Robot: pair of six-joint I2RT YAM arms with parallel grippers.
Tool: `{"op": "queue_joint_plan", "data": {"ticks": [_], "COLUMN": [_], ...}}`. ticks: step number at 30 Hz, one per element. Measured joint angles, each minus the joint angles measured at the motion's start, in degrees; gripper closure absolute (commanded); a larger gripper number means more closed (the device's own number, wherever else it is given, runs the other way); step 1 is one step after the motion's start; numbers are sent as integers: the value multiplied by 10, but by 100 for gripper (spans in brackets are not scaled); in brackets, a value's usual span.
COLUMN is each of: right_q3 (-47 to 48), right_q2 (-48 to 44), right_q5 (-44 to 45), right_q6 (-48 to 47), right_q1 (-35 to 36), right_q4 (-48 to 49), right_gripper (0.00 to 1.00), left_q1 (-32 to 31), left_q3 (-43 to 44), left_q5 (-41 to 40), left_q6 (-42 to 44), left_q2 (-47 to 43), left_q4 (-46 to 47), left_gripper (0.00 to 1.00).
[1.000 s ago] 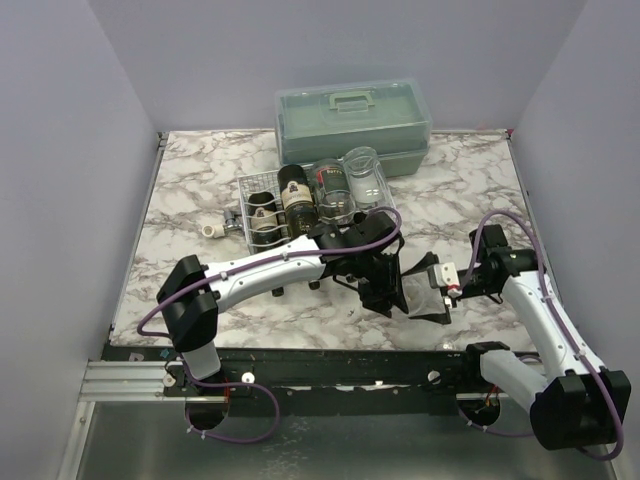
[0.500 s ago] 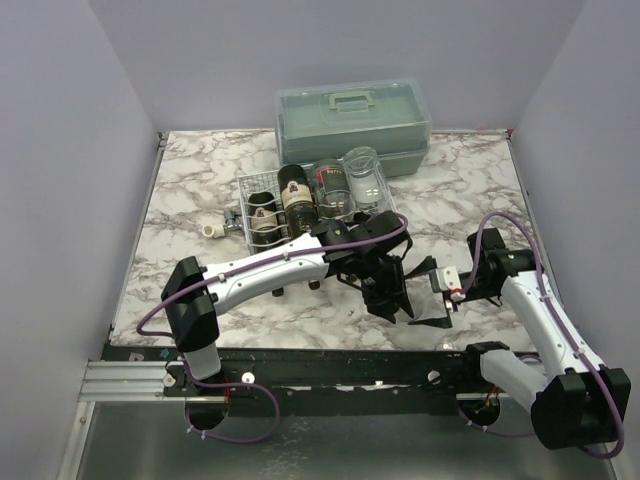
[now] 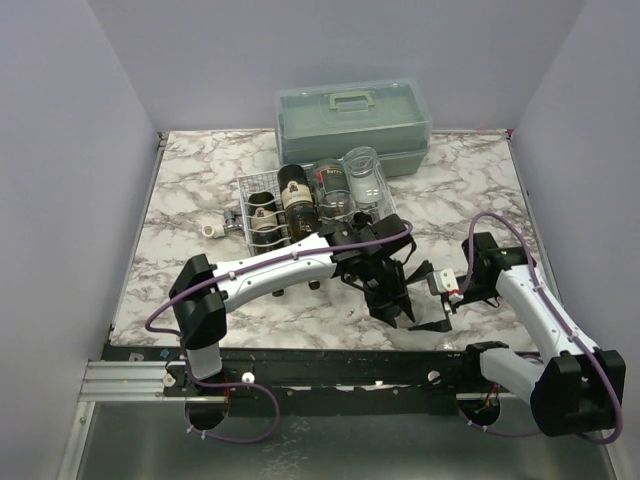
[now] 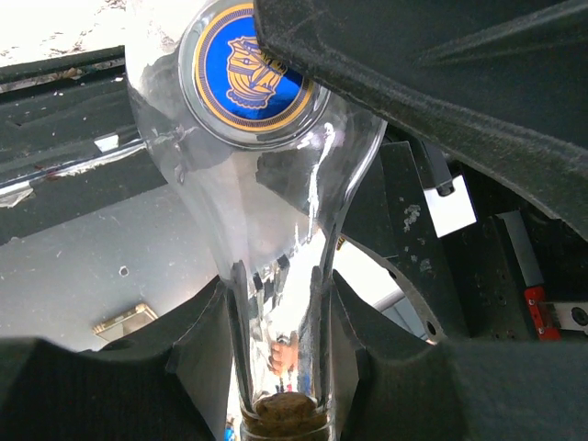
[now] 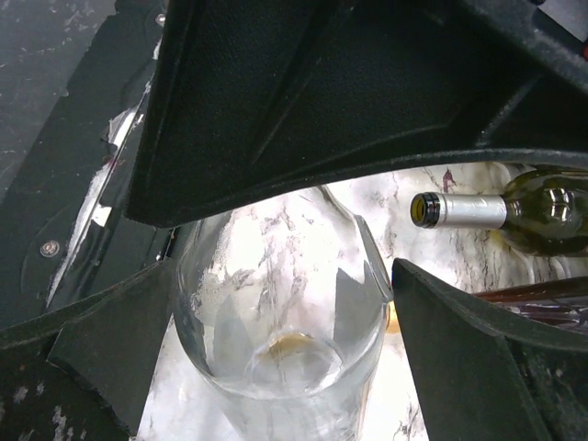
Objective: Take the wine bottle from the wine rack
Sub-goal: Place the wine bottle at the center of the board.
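Note:
A clear glass wine bottle (image 4: 248, 165) with a round blue and gold badge and a cork is off the white wire wine rack (image 3: 262, 185), low over the table's front centre-right. My left gripper (image 4: 280, 367) is shut on the bottle's thin neck just above the cork. In the top view the left gripper (image 3: 395, 298) and right gripper (image 3: 440, 298) face each other and hide most of the bottle. My right gripper (image 5: 285, 358) is open, one finger on each side of the bottle's wide base (image 5: 276, 322).
The rack holds several more bottles, among them a dark one (image 3: 295, 195) and a clear one (image 3: 365, 175). A green bottle with a silver foil neck (image 5: 505, 209) lies beyond my right gripper. A grey-green plastic case (image 3: 352, 115) stands behind the rack. A small white object (image 3: 212, 231) lies left of it.
My left gripper has held the bottle nearly still. The right gripper has barely moved, and its open fingers still stand around the bottle's base.

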Motion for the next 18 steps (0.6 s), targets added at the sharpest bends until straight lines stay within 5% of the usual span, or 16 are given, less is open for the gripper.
{"op": "queue_joint_plan", "data": {"ticks": [12,18], "right_q3": [-2,-2], "right_q2": [7,18], "right_q5": [1,-5], "right_q6": [13,26], "right_q1": [0,2], "right_q4": [6,-7], "right_gripper": [0,0], "left_q1": [1,5], "left_q3": [45,58], "left_q5": [9,12], "left_q6": [5,11], "left_q2": [16,15], "left_q4": [9,31], "left_gripper": [36,34]}}
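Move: The left hand still grips the clear bottle by its neck; the bottle's middle is about 12 cm below that hand, some 2 cm to its right and about level fore and aft. From the right hand, wide open around the body, the bottle's middle lies roughly 5 cm lower, 2 cm left and 2 cm back. The gold-necked bottle lies about 13 cm ahead of the left hand, 4 cm left and 15 cm lower; the wine rack is some 24 cm ahead and 17 cm left of the left hand, also about 15 cm lower. The left hand first holds nearly still on the neck, then its fingers spread by about a quarter of their full range and let go, while the hand rises some 3 cm and shifts 2 to 3 cm to the right and slightly forward, sliding up along the neck towards the cap, its fingertips tipping up a little. The right hand stays in place around the bottle's body with its fingers kept wide open, not pinching, and only tilts about 5 degrees as the left grip is released. ##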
